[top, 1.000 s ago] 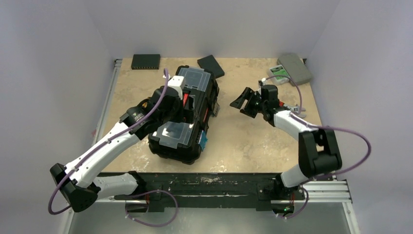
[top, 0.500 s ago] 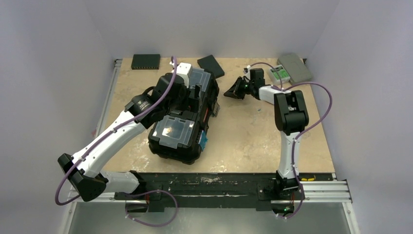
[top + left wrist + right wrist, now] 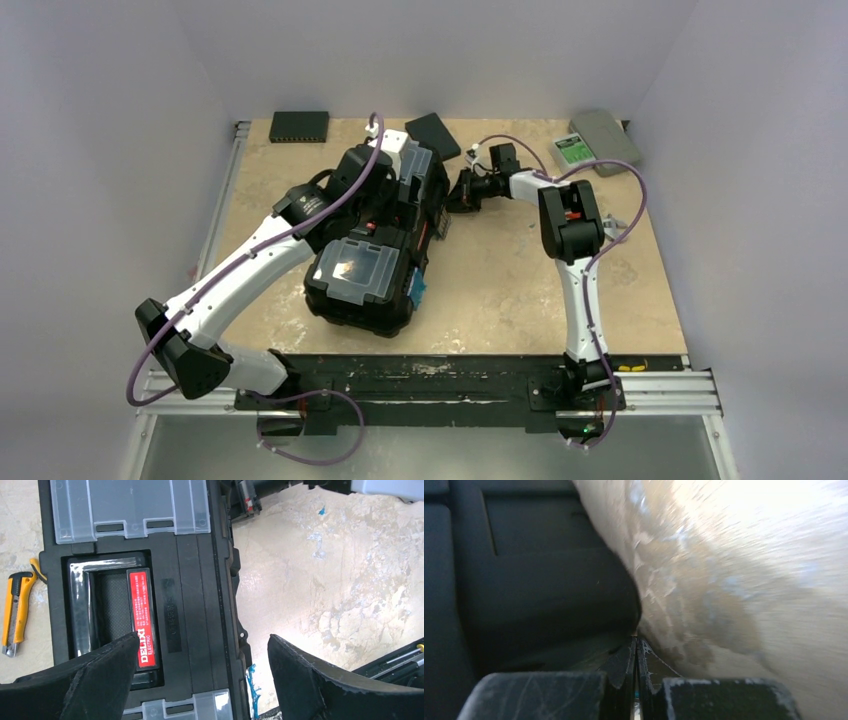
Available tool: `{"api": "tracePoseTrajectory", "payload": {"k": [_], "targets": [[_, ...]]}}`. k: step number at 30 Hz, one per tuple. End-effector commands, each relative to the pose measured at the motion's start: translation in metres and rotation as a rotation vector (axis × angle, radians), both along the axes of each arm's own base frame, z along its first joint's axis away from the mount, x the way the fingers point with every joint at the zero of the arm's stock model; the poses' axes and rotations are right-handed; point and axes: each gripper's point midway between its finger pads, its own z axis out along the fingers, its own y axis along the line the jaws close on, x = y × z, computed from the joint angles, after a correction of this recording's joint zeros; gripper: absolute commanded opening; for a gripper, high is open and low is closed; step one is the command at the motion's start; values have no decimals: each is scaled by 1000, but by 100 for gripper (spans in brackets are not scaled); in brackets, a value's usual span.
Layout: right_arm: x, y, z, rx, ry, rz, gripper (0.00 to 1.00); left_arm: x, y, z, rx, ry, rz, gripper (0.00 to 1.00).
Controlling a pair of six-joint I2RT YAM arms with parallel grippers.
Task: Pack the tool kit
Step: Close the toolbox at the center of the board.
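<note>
The tool kit's black toolbox (image 3: 375, 255) lies closed mid-table, with two clear-lidded compartments (image 3: 125, 505) and a red label (image 3: 141, 617) on its handle. My left gripper (image 3: 203, 637) hangs open above the lid, one finger over the handle, the other past the box's right edge; from above the left gripper (image 3: 400, 200) covers the handle area. A yellow utility knife (image 3: 15, 612) lies on the table left of the box. My right gripper (image 3: 636, 641) is shut and holds nothing, its tips against the toolbox wall (image 3: 524, 580) at table level; the right gripper (image 3: 462, 192) sits at the box's far right side.
A thin black device (image 3: 433, 133) and a black rectangular unit (image 3: 299, 125) lie at the back. A flat grey case (image 3: 605, 140) and a green-labelled item (image 3: 572, 150) sit back right. Tan tabletop (image 3: 520, 280) stretches right of the box.
My right gripper swung left from the table's right side to the toolbox's far right side and shut. The left arm shifted farther back along the lid, still open.
</note>
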Motion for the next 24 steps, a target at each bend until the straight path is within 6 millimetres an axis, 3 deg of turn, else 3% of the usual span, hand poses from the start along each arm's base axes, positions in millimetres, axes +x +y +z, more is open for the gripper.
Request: {"api": "tracePoseTrajectory", "payload": {"k": [1,6,12,24], "targets": [[-35,13,-2,20,15,129,0,-1,-9,22,-27,-41,-40,95],[-53,8,17,43,-38,164,0,-2,-11,16,-5,-29,-46,94],[-60,3,40,53,-81,153,0,-7,-20,17,11,-32,-74,94],[-75,-8,60,75,-109,137,0,-9,-48,11,91,-43,-151,91]]}}
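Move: The open ribbed latch hangs on the toolbox front, some 5 cm back, 1 cm left and 4 cm above my closed right fingertips. The blue label is about 18 cm back and 7 cm left of that hand; the flat dark box is 19 cm ahead and 3 cm left, about level. From my wide-open left hand, the latch lies 14 cm ahead, 13 cm right and 21 cm lower; the handle recess is 5 cm ahead, 11 cm left and 12 cm below. I draw my closed right fingers back about 5 cm along the toolbox front to the ribbed latch, then lift some 3 cm to lever it up from beneath. Over the lid, my left hand, staying wide open, slides about 4 cm right towards the latch side, easing slightly back. ##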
